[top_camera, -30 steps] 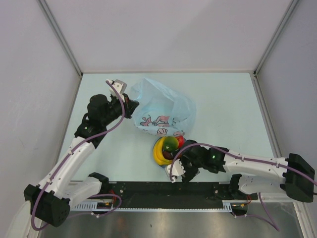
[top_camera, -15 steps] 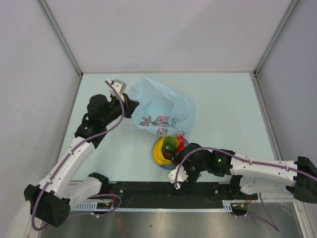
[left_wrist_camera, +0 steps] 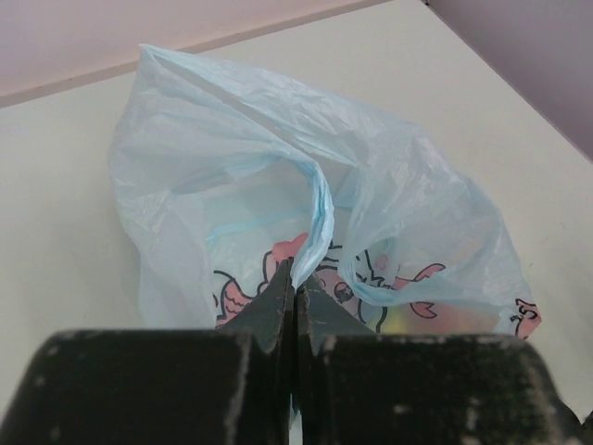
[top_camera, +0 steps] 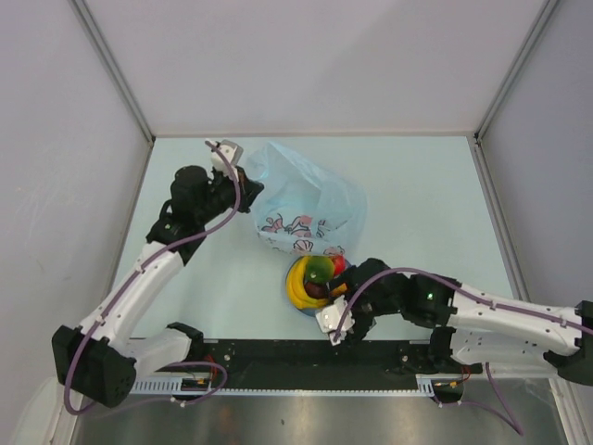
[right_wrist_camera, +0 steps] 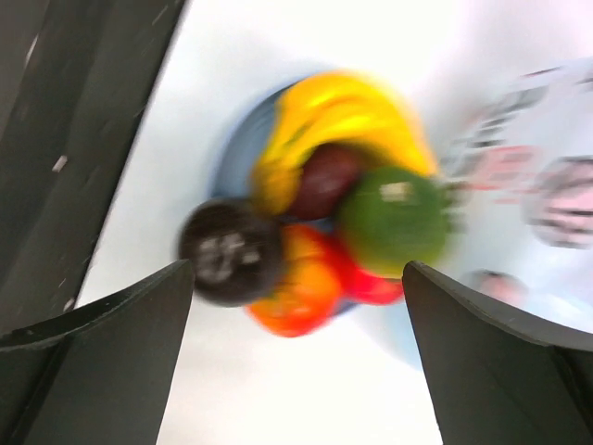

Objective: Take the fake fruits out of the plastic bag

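The light-blue plastic bag [top_camera: 310,204] lies crumpled at the table's middle back. My left gripper [top_camera: 246,187] is shut on a fold of its left edge. In the left wrist view the jaws [left_wrist_camera: 296,283] pinch that fold of the plastic bag [left_wrist_camera: 278,176], lifting it. The fake fruits [top_camera: 315,276] are piled on a small blue plate [top_camera: 300,307] in front of the bag: yellow banana [right_wrist_camera: 334,111], green one [right_wrist_camera: 394,218], dark purple one [right_wrist_camera: 324,181], black one [right_wrist_camera: 227,250], orange one [right_wrist_camera: 296,297] and red one [right_wrist_camera: 375,286]. My right gripper [top_camera: 334,326] is open just near of the pile, empty [right_wrist_camera: 298,271].
A black rail [top_camera: 306,357] runs along the near edge, close behind my right gripper. Grey walls [top_camera: 56,139] close in the table on the left, back and right.
My left gripper shifted slightly right and back with the bag's edge. My right gripper rose by the fruit pile, still open.
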{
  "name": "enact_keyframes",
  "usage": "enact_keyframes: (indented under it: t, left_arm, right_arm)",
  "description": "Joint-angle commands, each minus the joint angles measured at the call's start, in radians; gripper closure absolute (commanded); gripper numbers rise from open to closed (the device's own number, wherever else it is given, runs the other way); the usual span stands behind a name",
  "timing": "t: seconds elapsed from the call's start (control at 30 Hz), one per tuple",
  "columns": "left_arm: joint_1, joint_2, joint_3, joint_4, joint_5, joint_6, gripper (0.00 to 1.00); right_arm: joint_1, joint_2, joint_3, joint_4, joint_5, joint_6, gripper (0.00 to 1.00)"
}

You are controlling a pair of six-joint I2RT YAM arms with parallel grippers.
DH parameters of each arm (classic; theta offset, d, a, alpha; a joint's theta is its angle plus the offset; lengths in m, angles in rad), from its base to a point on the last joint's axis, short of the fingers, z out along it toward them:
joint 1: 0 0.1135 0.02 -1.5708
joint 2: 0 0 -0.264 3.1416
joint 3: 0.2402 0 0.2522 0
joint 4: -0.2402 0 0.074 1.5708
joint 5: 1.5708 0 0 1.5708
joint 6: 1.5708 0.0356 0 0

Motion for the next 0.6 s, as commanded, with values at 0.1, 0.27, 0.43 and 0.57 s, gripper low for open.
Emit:
enact_keyframes:
  t: [0.1, 0.27, 0.43, 0.57]
  left_arm:
    - [0.012, 0.244, 0.324, 0.054, -0.172, 0.132, 1.00]
    - [0.083, 0.383, 0.596, 0.066, -0.340, 0.144, 1.00]
    - [0.153, 0.387, 0.681, 0.066, -0.404, 0.190, 1.00]
    - [0.210, 0.300, 0.564, 0.030, -0.412, 0.184, 1.00]
  right_arm:
    - [-0.090, -0.055, 0.180, 0.005, 0.057, 0.138, 0.00]
    - [-0.254, -0.038, 0.194, 0.088, 0.190, 0.248, 0.00]
    - [-0.494, 0.005, 0.194, 0.133, 0.196, 0.417, 0.00]
    - [-0.613, 0.054, 0.196, 0.127, 0.155, 0.537, 0.00]
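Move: The blue plastic bag, its upper corner pinched in the left fingers, has its body about 4 cm ahead, 11 cm right and 18 cm below the left hand; from the open right hand, that body is some 25 cm ahead, 6 cm left and 6 cm lower. The plate's middle sits roughly 8 cm ahead of the right hand, 3 cm left, 12 cm down; the black fruit, 2 cm ahead and 1 cm right, and the red-orange fruit, 6 cm ahead and 3 cm right, are both some 10 cm below. The bag is swept up and outward by the left hand, which keeps its pinch and goes about 15 cm forward and 15 cm up, then also 10 cm left, turning counter-clockwise. The empty right hand, still wide open, first rises some 8 cm off the black fruit, then swings 15 cm forward and 8 cm right past the plate, turning about 50 degrees clockwise. ##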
